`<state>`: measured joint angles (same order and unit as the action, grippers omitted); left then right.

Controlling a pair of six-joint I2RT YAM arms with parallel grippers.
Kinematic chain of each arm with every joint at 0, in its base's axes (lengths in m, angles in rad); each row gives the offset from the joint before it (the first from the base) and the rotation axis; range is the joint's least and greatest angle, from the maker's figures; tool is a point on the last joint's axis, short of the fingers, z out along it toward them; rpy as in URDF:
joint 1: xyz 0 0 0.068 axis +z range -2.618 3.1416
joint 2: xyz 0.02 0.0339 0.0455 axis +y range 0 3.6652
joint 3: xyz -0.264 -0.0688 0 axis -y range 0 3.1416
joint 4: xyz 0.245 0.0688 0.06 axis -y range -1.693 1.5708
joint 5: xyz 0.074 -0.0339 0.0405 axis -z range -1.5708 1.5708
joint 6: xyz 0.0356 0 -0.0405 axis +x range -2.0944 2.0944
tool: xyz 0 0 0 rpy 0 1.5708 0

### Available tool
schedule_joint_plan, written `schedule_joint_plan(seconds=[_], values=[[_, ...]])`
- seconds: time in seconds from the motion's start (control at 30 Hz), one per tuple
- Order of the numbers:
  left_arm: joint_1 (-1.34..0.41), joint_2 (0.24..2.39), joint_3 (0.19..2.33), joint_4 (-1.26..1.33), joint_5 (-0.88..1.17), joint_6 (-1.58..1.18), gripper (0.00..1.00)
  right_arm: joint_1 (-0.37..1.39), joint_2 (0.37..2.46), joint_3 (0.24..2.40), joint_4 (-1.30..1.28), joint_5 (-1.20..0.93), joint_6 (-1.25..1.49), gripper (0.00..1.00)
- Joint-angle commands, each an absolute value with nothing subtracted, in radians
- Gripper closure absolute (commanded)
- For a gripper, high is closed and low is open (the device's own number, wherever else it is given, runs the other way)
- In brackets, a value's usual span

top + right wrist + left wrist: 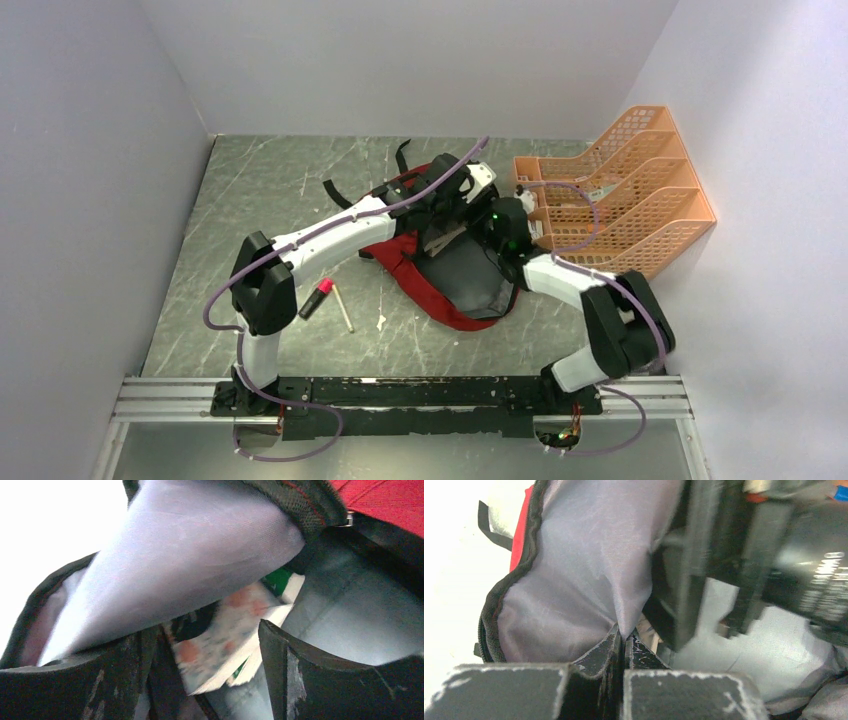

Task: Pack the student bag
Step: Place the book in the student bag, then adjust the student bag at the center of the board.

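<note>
The student bag (440, 292) lies open mid-table, dark red outside (390, 500) with grey lining (584, 570). My left gripper (622, 637) is shut on a fold of that lining and holds the upper flap (190, 565) raised; in the top view it sits over the bag's mouth (452, 215). My right gripper (207, 630) is inside the bag with its jaws wide apart. A patterned notebook (220, 640) and a second white booklet with green (282, 582) lie in the bag between and beyond its fingers, apart from the right finger (275, 655).
An orange mesh file organizer (620, 200) stands at the right against the wall. A red-and-black marker (315, 298), a thin stick (343, 307) and a small white scrap (381, 322) lie left of the bag. Black straps (335, 192) trail behind it.
</note>
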<state>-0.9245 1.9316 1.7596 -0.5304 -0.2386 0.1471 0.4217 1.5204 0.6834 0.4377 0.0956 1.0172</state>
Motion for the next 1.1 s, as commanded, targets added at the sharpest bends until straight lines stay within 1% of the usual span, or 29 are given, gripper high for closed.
schedule_joint_plan(seconds=[0.0, 0.13, 0.2, 0.23, 0.37, 0.4, 0.47, 0.53, 0.57, 0.6, 0.7, 0.83, 1.07], values=[[-0.938, 1.920, 1.755, -0.510, -0.197, 0.130, 0.95, 0.401, 1.351, 0.602, 0.300, 0.148, 0.951, 0.22], [-0.938, 1.922, 1.747, -0.500, -0.184, 0.124, 0.95, 0.400, 1.163, 0.564, 0.114, 0.197, 0.910, 0.22], [-0.937, 1.920, 1.737, -0.487, -0.155, 0.116, 0.95, 0.399, 1.087, 0.554, 0.067, 0.210, 0.882, 0.22], [-0.937, 1.919, 1.735, -0.482, -0.135, 0.110, 0.89, 0.399, 1.053, 0.556, 0.033, 0.215, 0.869, 0.22], [-0.935, 1.905, 1.728, -0.457, -0.066, 0.086, 0.49, 0.398, 0.969, 0.619, -0.098, 0.247, 0.806, 0.22], [-0.934, 1.895, 1.723, -0.444, -0.052, 0.077, 0.41, 0.398, 0.955, 0.640, -0.127, 0.263, 0.792, 0.22], [-0.926, 1.868, 1.701, -0.406, -0.014, 0.054, 0.30, 0.397, 0.934, 0.682, -0.168, 0.297, 0.760, 0.22], [-0.902, 1.835, 1.663, -0.352, 0.036, 0.016, 0.23, 0.396, 0.922, 0.720, -0.199, 0.330, 0.728, 0.22], [-0.880, 1.816, 1.640, -0.327, 0.073, -0.012, 0.18, 0.396, 0.919, 0.738, -0.214, 0.342, 0.716, 0.23], [-0.853, 1.794, 1.613, -0.300, 0.111, -0.067, 0.16, 0.396, 0.920, 0.755, -0.225, 0.349, 0.704, 0.23], [-0.743, 1.761, 1.520, -0.228, 0.189, -0.167, 0.14, 0.396, 0.933, 0.788, -0.250, 0.352, 0.688, 0.23], [-0.653, 1.773, 1.455, -0.208, 0.209, -0.241, 0.14, 0.396, 0.950, 0.789, -0.252, 0.317, 0.711, 0.23], [-0.623, 1.852, 1.451, -0.169, 0.330, -0.319, 0.15, 0.396, 0.960, 0.754, -0.218, 0.311, 0.764, 0.24]])
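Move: My left fingers are shut on the edge of the bag's lining flap, holding it up; the book lies in the bag about 12 cm below that hand, some 3 cm ahead and 5 cm to its left. From my open right hand, still inside the bag mouth, the book's middle is about 5 cm left, 1 cm back and 5 cm down. The stapler in the tray sits roughly 14 cm to the right hand's right, 2 cm back and 8 cm lower. I draw my right hand, fingers staying open, back and to the right out of the bag, some 7 cm and 9 cm, while it rises about 10 cm away from the book. With my left hand I open wide to let go of the flap, easing back a couple of centimetres first, then swing left and forward over the bag's red left side, rolling some 30 degrees so its left side drops. ##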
